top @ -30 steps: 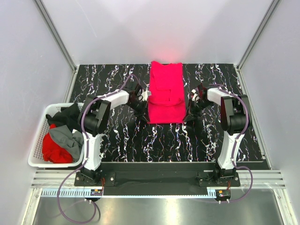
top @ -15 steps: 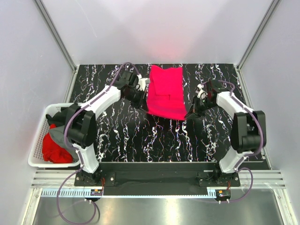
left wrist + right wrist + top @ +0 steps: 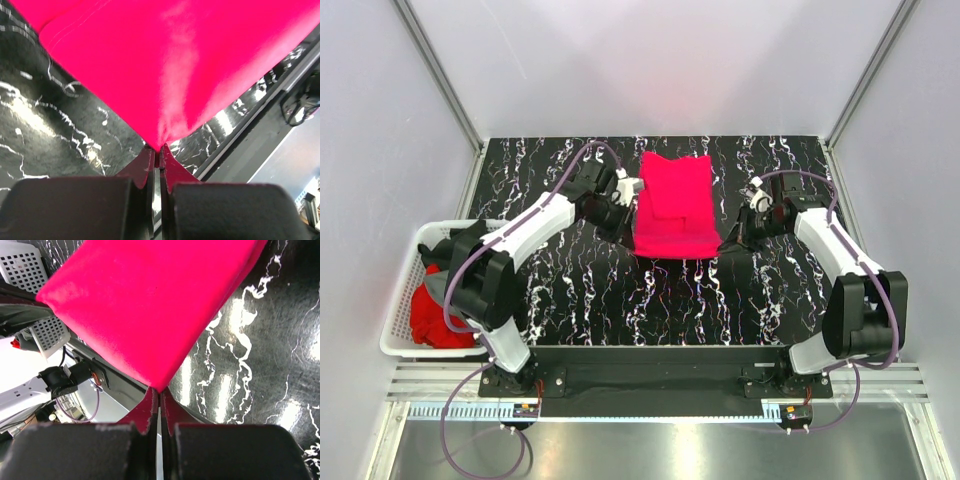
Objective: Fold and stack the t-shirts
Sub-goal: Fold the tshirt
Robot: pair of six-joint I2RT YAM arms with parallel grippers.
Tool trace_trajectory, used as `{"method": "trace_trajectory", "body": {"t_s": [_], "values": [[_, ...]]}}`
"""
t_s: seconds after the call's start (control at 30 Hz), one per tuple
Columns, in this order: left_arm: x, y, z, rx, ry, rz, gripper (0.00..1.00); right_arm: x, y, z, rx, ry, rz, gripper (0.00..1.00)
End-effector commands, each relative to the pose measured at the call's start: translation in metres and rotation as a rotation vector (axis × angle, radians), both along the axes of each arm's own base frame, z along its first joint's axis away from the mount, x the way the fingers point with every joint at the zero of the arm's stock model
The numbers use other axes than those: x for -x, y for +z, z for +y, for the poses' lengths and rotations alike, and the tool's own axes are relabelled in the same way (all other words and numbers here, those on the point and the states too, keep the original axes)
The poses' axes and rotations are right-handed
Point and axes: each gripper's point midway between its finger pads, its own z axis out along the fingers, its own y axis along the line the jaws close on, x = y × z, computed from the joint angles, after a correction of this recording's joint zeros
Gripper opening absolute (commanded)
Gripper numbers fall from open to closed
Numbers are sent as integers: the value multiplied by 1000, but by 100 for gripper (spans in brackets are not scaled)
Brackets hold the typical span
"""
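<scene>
A bright crimson-pink t-shirt (image 3: 675, 205) lies partly folded at the middle back of the black marbled table (image 3: 620, 300). Its near edge is lifted off the surface. My left gripper (image 3: 632, 222) is shut on the shirt's near left corner (image 3: 161, 142). My right gripper (image 3: 725, 240) is shut on the near right corner (image 3: 159, 385). Both wrist views show the pink cloth (image 3: 190, 60) stretched away from the pinched jaws (image 3: 145, 305). More t-shirts, red (image 3: 432, 318), grey (image 3: 450, 290) and black (image 3: 455, 250), lie bunched in the basket at left.
A white lattice basket (image 3: 392, 340) stands off the table's left edge, beside the left arm's base. White walls close in the back and sides. The metal rail (image 3: 650, 385) with both arm bases runs along the near edge.
Both grippers have carried the shirt's near edge up and drawn the shirt toward the front. The arms have lifted, with their elbows further out, and the visible shirt has grown shorter.
</scene>
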Motion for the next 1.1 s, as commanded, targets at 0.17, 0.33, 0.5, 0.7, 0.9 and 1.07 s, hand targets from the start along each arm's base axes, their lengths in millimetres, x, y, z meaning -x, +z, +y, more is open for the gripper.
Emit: {"method": "trace_trajectory", "body": {"t_s": [0.17, 0.33, 0.5, 0.7, 0.9, 1.07], "values": [[-60, 17, 6, -27, 48, -149, 0, -72, 19, -1, -22, -6, -145, 0], [-130, 38, -4, -10, 69, -268, 0, -139, 32, -8, 1, -6, -246, 0], [-204, 28, -9, -23, 90, -356, 0, -204, 21, -13, 13, -14, -298, 0], [-305, 27, -17, -5, 160, -602, 20, -306, 6, -12, 30, -31, -467, 18], [-347, 23, 5, -85, 361, -712, 92, -350, -3, -11, 91, -40, -583, 78], [-308, 74, 18, 0, 372, -668, 96, -316, 26, -22, 107, 15, -591, 82]]}}
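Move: Each hand already grips one near hem corner of the t-shirt, raised about 12 cm off the table and some 20 cm apart. The t-shirt's far left corner lies about 35 cm ahead of the left hand and 1 cm to its right; its far right corner lies some 35 cm ahead of the right hand and 1 cm to its left. The table's far edge runs about 6 cm beyond the left corner, and the basket stands roughly 43 cm left of the left hand, 9 cm back. Still pinching the hem corners, both hands sweep the raised hem forward over the t-shirt towards its far corners, a little over 30 cm, rising slightly on the way, while the wrists tip the fingertips outward, some 25–30 degrees. Near the far end they dip about 7 cm and spread their fingers wide, letting go of the hem. ##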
